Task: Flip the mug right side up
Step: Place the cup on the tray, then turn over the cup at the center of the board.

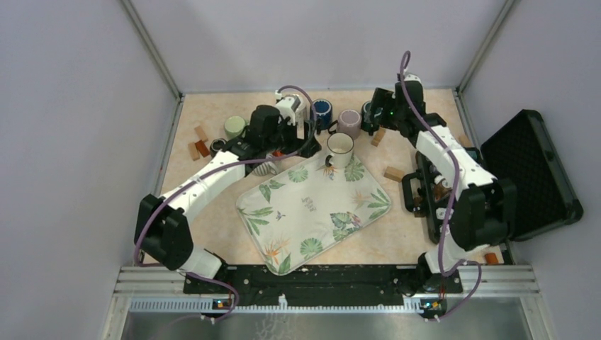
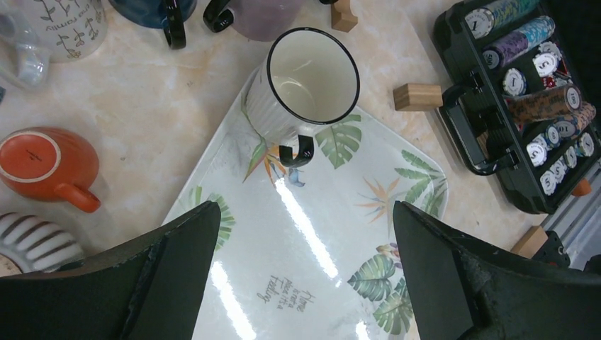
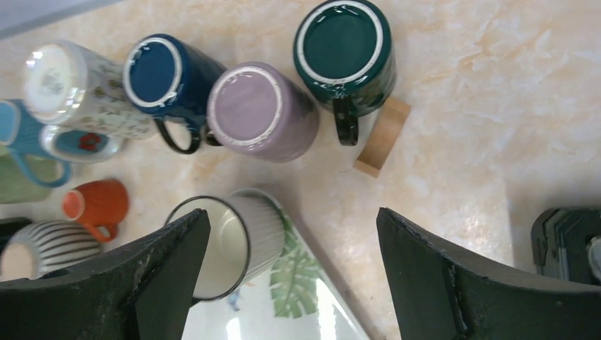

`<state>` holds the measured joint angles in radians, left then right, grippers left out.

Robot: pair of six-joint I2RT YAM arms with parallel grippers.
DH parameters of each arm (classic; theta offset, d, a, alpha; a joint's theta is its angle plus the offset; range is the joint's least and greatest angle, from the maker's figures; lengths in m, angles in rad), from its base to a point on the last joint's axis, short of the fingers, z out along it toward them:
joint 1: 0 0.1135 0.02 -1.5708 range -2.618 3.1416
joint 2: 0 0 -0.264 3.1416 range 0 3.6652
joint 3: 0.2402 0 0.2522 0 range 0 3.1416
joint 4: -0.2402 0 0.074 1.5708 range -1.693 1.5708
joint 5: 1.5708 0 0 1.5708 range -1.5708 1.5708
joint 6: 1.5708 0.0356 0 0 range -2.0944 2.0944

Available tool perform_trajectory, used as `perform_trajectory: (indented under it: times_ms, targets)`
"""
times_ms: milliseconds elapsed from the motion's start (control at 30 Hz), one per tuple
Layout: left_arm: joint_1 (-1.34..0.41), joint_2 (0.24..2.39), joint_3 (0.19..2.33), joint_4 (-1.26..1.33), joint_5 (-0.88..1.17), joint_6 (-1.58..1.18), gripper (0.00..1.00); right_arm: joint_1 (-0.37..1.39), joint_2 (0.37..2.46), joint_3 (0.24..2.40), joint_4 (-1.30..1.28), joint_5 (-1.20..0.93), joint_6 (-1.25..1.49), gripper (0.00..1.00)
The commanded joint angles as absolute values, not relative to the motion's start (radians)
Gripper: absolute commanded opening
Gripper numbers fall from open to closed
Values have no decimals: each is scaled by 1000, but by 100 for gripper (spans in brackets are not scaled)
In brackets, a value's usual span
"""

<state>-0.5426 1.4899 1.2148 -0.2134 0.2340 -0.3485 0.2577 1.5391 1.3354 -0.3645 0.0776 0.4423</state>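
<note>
A white ribbed mug (image 1: 340,149) with a dark rim stands upright, mouth up, on the far corner of the leaf-patterned tray (image 1: 312,212). In the left wrist view the mug (image 2: 312,78) lies ahead of my left gripper (image 2: 305,269), which is open above the tray (image 2: 298,234) with nothing between its fingers. My right gripper (image 3: 290,276) is open too, over the table beside the tray corner, with the mug (image 3: 227,241) under its left finger. In the top view the left gripper (image 1: 301,127) and right gripper (image 1: 370,117) flank the mug.
Upside-down mugs crowd the back: dark green (image 3: 345,53), lilac (image 3: 259,110), dark blue (image 3: 166,74), orange (image 2: 46,161), striped (image 2: 35,241). Wooden blocks (image 3: 383,138) (image 2: 412,96) lie near. An open black poker-chip case (image 1: 531,170) sits at the right.
</note>
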Motion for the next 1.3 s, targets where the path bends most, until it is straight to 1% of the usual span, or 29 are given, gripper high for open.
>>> perform_trajectory:
  times_ms: [0, 167, 367, 600, 1067, 1267]
  targets:
    - [-531, 1419, 1179, -179, 284, -323, 98, 229, 1664, 1452, -344, 95, 333, 84]
    - [-512, 1399, 1162, -168, 297, -321, 98, 228, 1843, 1568, -379, 111, 265, 70]
    - [-491, 1386, 1143, -161, 304, -318, 98, 226, 1986, 1658, -396, 143, 240, 54]
    - [-469, 1382, 1132, -150, 334, -333, 98, 225, 2069, 1704, -404, 182, 234, 51]
    - [-446, 1390, 1121, -132, 366, -354, 98, 225, 2164, 1799, -408, 200, 222, 36]
    - [-443, 1394, 1118, -131, 365, -356, 98, 225, 2182, 1810, -409, 209, 212, 32]
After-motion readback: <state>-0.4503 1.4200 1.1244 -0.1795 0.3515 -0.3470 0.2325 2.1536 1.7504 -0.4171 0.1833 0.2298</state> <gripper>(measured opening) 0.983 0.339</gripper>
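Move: The upside-down green mug stands about 16 cm ahead of the right hand, 1 cm to its right and 15 cm below, its handle facing the robot. The purple mug lies some 8 cm to the left of the green mug and 3 cm nearer. A wooden block is 8 cm nearer than the green mug and 2 cm right of it. The white mug stands 9 cm left of the right hand, 5 cm ahead. From the left hand, the green mug is roughly 19 cm ahead and 23 cm right. Drive the right gripper down about 14 cm and forward some 10 cm onto the green mug's handle, tipping the fingers down and rolling the hand's left side down about 15 degrees. Narrow the fingers from almost wide open to about a third, finishing with a slow level creep forward until they straddle the handle. Let the open left gripper ease a few centimetres left, away from the white mug. ##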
